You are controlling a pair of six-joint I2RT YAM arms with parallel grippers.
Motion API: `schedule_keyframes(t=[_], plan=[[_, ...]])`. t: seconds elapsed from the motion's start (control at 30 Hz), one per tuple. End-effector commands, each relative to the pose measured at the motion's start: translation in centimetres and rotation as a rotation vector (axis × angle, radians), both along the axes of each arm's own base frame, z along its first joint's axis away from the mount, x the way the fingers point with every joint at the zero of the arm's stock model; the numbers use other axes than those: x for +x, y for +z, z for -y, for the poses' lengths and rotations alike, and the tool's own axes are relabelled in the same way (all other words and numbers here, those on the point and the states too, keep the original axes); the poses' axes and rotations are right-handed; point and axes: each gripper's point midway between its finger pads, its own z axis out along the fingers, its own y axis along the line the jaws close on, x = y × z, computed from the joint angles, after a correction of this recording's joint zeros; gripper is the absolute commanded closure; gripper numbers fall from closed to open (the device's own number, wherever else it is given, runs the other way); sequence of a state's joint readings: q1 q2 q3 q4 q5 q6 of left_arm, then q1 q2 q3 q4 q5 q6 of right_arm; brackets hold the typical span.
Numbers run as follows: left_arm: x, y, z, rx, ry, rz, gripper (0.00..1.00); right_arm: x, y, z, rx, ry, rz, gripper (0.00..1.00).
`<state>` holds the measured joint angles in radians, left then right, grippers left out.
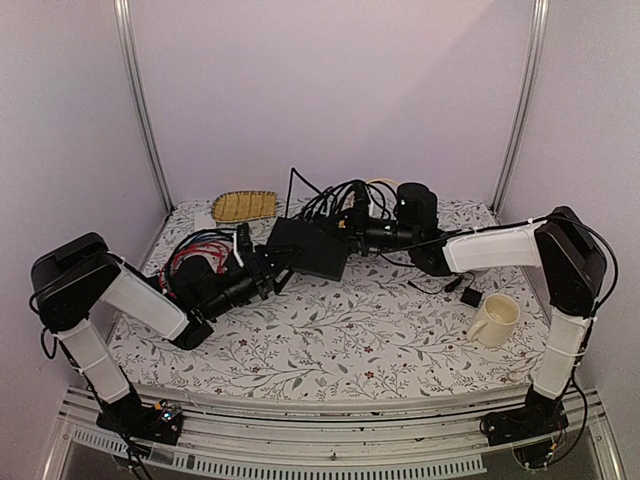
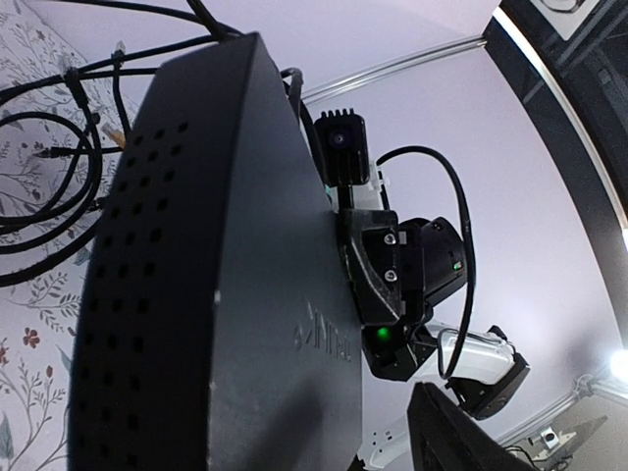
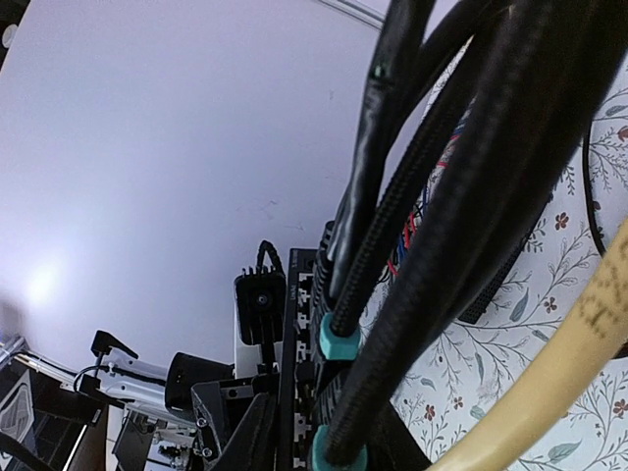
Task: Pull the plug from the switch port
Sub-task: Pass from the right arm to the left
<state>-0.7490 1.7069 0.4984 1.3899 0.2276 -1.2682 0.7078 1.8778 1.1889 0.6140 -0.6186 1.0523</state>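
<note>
The switch [image 1: 308, 248] is a flat black box in the air above the flowered table. My left gripper [image 1: 272, 264] is open around its near-left edge. In the left wrist view the switch [image 2: 245, 294] fills the frame, with one finger [image 2: 461, 432] beside its top face. My right gripper [image 1: 352, 232] sits at the far-right edge among black cables. Two teal-booted plugs [image 3: 339, 339] sit against the port row [image 3: 304, 324]. The lower plug [image 3: 334, 456] lies where my right jaws meet; cables hide the fingers.
A white mug [image 1: 495, 318] stands at the right, with a small black adapter [image 1: 470, 296] beside it. A woven yellow tray [image 1: 244, 205] lies at the back left. Red wires [image 1: 195, 250] bunch near my left arm. A beige hose [image 3: 549, 373] crosses by the cables.
</note>
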Motion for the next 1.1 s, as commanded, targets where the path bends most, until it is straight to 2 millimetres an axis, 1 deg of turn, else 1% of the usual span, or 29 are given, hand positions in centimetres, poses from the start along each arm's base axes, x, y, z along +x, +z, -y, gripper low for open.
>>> schedule_keyframes(t=[0.0, 0.17, 0.3, 0.4, 0.57, 0.73, 1.0, 1.03, 1.07], plan=[[0.9, 1.3, -0.2, -0.028, 0.0, 0.054, 0.32, 0.1, 6.7, -0.8, 0.165, 0.008, 0.179, 0.98], [1.5, 1.8, -0.9, -0.039, 0.019, 0.068, 0.38, 0.0, 6.0, -1.3, 0.165, 0.007, 0.157, 0.98], [1.7, 2.0, -1.3, -0.044, 0.03, 0.078, 0.45, -0.2, 5.7, -1.7, 0.167, 0.017, 0.144, 0.98], [1.8, 2.0, -1.5, -0.042, 0.034, 0.076, 0.46, -0.3, 5.6, -1.7, 0.166, 0.016, 0.137, 0.98], [1.9, 2.3, -2.2, -0.041, 0.052, 0.087, 0.5, -1.2, 5.4, -2.1, 0.155, 0.036, 0.121, 0.98], [1.7, 2.2, -2.3, -0.047, 0.042, 0.09, 0.57, -2.1, 5.1, -2.1, 0.149, 0.044, 0.11, 0.97], [1.4, 3.0, -2.2, -0.077, 0.023, 0.114, 0.72, -3.2, 5.5, -2.4, 0.132, 0.049, 0.11, 0.86], [1.4, 3.1, -2.2, -0.081, 0.019, 0.117, 0.75, -3.4, 4.6, -2.2, 0.116, 0.049, 0.099, 0.83], [1.3, 3.2, -2.2, -0.085, 0.017, 0.123, 0.79, -3.5, 4.4, -2.1, 0.11, 0.05, 0.094, 0.82]])
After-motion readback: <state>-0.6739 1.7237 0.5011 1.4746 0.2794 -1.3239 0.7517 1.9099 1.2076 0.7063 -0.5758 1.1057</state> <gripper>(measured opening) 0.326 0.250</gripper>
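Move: The switch's middle is about 5 cm to the left gripper's right and 3 cm ahead, level with it; its cable bundle fans out some 9 cm ahead and 9 cm right. On the table, about 18 cm lower, the red cables lie roughly 12 cm ahead and 17 cm left. The right gripper still holds the port side: from it the switch's middle is about 7 cm left and 2 cm back, the left gripper some 11 cm left and 5 cm back. Close the left gripper from wide to about a third open on the vented end of the switch, one finger to either side, while both hands drift about 2 cm left together and finally lift about 1 cm. Ease the left hand forward about 2 cm as it closes. Keep the right gripper shut on the port side throughout, rolling it slightly. ##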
